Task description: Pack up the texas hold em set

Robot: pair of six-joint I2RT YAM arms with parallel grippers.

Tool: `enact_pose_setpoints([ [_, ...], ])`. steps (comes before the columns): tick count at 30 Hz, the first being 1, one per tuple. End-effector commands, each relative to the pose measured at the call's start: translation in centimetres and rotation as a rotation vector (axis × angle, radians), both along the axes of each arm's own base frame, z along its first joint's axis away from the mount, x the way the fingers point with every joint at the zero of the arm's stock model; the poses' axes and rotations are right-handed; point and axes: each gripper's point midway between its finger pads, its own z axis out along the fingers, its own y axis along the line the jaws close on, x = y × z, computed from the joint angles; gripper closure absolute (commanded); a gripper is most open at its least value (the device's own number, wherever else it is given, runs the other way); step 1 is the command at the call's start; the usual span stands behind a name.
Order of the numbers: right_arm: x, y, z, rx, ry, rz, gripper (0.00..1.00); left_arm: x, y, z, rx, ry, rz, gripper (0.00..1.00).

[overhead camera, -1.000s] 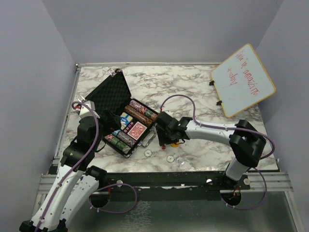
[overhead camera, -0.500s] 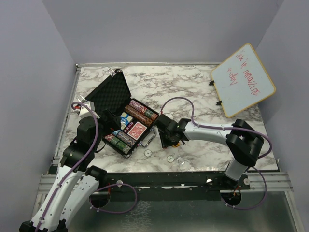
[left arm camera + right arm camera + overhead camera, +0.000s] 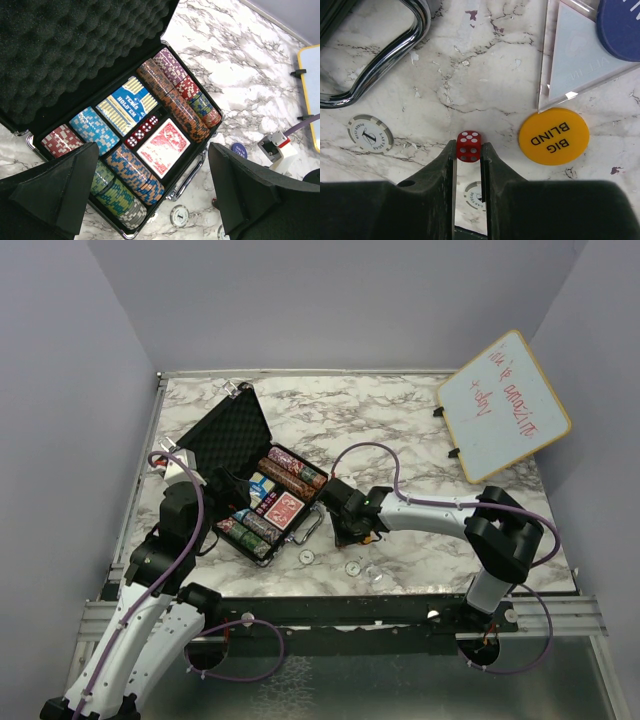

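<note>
The black case (image 3: 228, 430) lies open at the table's left, its foam lid (image 3: 65, 45) raised. Striped chip stacks (image 3: 175, 97), a blue deck (image 3: 127, 106), a red deck (image 3: 164, 147) and red dice (image 3: 142, 131) fill the tray. My left gripper (image 3: 152, 200) hovers open over the case's near edge, with nothing between its fingers. My right gripper (image 3: 468, 154) is down on the marble just right of the case handle (image 3: 380, 60). Its fingertips (image 3: 449, 155) press both sides of a loose red die (image 3: 468, 146).
Beside the die lie a yellow BIG BLIND button (image 3: 553, 136), a clear triangular plate (image 3: 575, 60), a blue button (image 3: 620, 30) and a white chip (image 3: 370, 134). More white chips (image 3: 352, 566) sit near the front edge. A wood-framed whiteboard (image 3: 503, 405) leans at the back right.
My right gripper's jaws have narrowed onto the red die, and that arm has settled slightly lower by the case handle. The left arm has not moved.
</note>
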Motion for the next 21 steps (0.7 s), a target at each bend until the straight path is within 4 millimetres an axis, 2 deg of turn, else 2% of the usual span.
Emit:
enact_pose_setpoints([
  [1, 0.7, 1.5, 1.2, 0.027, -0.042, 0.057, 0.8, -0.2, -0.2, -0.1, -0.011, -0.006, -0.01, 0.01],
  [7, 3.0, 4.3, 4.5, 0.069, -0.141, 0.155, 0.8, -0.2, -0.1, 0.1, -0.012, -0.013, -0.007, 0.01],
  [13, 6.6, 10.1, 7.9, 0.153, -0.255, 0.298, 0.8, -0.3, 0.8, 0.7, -0.011, -0.03, 0.043, 0.01],
  [18, 9.0, 13.8, 7.3, 0.126, -0.281, 0.432, 0.81, -0.6, 1.1, 1.0, -0.024, -0.052, 0.057, 0.01],
  [21, 10.2, 15.2, 6.7, 0.094, -0.301, 0.501, 0.81, -0.8, 1.2, 1.2, -0.029, -0.061, 0.059, 0.01],
])
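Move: The die is already pinched in my right hand, down at the tabletop. The empty end slot of the dice row in the case is some 15 cm ahead and 17 cm left, about 2 cm higher. The red card deck is about 10 cm ahead and 15 left, the orange chip tube 18 ahead and 13 left, the case handle 5 ahead and 8 left. From my left hand, that slot is roughly 11 cm ahead, 5 right and 17 below. I lift the die off the table with my right hand and sweep it left about 14 cm and forward about 10, over the case handle and in above the red deck, towards the empty dice slot. I climb some 8 cm early, then level off, turning the wrist roughly 20 degrees counter-clockwise and tilting the fingertips more forward, with the grip kept shut on the die. ##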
